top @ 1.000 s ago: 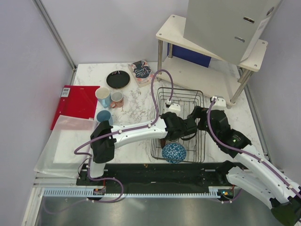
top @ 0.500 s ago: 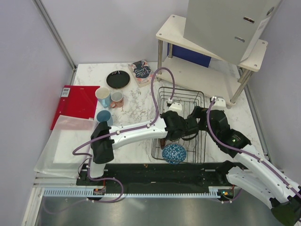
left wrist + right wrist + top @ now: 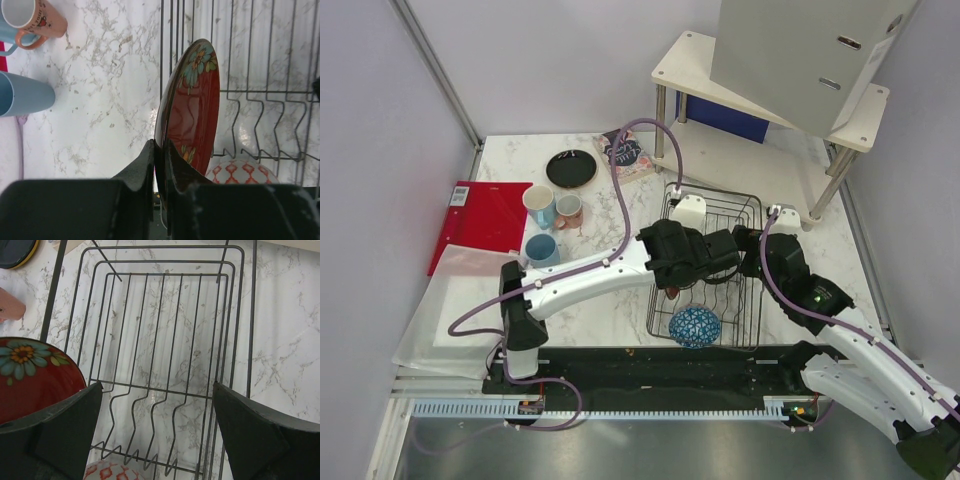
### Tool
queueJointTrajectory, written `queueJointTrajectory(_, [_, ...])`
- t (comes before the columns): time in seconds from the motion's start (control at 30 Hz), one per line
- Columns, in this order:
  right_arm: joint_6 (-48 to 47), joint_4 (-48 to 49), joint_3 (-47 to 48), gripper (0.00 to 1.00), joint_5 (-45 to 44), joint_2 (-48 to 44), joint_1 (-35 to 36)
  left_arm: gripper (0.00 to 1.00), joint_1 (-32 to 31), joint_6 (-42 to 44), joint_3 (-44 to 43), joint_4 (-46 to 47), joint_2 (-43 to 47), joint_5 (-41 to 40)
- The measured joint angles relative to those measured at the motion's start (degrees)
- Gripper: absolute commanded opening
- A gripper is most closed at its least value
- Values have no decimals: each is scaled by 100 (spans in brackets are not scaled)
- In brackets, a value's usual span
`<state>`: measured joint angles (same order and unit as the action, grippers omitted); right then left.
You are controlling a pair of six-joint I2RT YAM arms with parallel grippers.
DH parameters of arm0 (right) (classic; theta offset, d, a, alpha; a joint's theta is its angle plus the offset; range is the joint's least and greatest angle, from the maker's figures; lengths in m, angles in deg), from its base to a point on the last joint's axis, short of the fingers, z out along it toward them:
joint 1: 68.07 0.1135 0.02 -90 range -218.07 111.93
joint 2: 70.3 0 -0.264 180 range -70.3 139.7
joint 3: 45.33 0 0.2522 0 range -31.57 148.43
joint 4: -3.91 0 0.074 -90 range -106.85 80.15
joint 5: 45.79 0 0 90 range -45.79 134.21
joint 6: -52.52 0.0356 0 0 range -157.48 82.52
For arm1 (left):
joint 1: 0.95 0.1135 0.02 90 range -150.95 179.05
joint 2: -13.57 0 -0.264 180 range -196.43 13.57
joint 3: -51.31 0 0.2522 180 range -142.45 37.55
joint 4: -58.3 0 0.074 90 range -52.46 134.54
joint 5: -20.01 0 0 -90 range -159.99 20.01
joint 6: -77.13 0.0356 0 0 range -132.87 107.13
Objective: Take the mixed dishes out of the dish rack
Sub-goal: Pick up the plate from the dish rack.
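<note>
My left gripper (image 3: 160, 146) is shut on the rim of a dark red-brown plate (image 3: 192, 110) with painted flowers, held on edge over the left side of the dish rack (image 3: 265, 92). From above, the left gripper (image 3: 695, 262) hides most of that plate. A blue-and-white patterned bowl (image 3: 695, 326) stands on edge at the rack's near end, its red-and-white side (image 3: 242, 172) showing. My right gripper (image 3: 157, 390) stands open over the rack (image 3: 165, 275), nothing between its fingers, with the plate (image 3: 35, 370) just to its left.
On the marble left of the rack stand two light-blue cups (image 3: 539, 205) (image 3: 541, 247) and a salmon-pink mug (image 3: 568, 210). A black plate (image 3: 571, 168) and a booklet (image 3: 630, 150) lie behind them. A red folder (image 3: 480, 215) lies far left. A white shelf (image 3: 760, 150) stands behind the rack.
My left gripper has risen with the red-brown plate in it. The right arm has stayed put.
</note>
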<state>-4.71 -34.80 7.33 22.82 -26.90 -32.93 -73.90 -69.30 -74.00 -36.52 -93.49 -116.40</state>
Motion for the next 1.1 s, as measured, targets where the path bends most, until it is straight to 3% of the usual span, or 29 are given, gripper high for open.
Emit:
queueJointTrajectory(0.33, [-4, -28, 9, 98, -20, -149, 0, 2, 170, 289, -289, 240, 601, -238])
queueJointTrajectory(0.43, [7, -35, 37, 98, -238, -297, 0, 2, 566, 588, 223, 874, 1217, 57])
queueJointTrajectory(0.6, [17, 96, 35, 98, -321, -774, -4, 2, 2175, 1399, 2988, 2975, 3602, 1416])
queueJointTrajectory(0.73, [50, 361, 59, 98, 264, -911, -7, 2, 2859, 1720, 4839, 4363, 5274, 2905])
queueJointTrajectory(0.9, [254, 804, 59, 97, 1180, -684, -7, 2, 2883, 1869, 5567, 5617, 5755, 4538])
queueJointTrajectory(1.1, [592, 1300, 59, 96, 2013, -422, -15, 2, 2887, 1873, 5853, 6365, 5781, 5390])
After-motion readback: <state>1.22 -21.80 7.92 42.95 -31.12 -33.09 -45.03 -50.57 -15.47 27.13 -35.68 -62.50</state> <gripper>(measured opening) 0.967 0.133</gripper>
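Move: Just under the left hand's shut fingers hangs the red plate they already hold, its middle about 5 cm ahead and 5 below; the right gripper, its likely meeting place, is some 15 cm to the right and 5 farther out. The patterned bowl lies about 4 cm back, 5 right and 17 below, the blue mug 26 cm left and 9 ahead. From the right hand, the plate is 14 cm left, nearly level. Lifting on with the plate still pinched by its rim, the left hand rises about 7 cm, swings left some 13 cm and slightly forward, then comes halfway back right and draws back, rolling left side down and turning clockwise until its fingers point right-forward, nearly level. The open right hand rises and moves left, each about 7 cm, rolling left side up, towards the plate's free edge. ##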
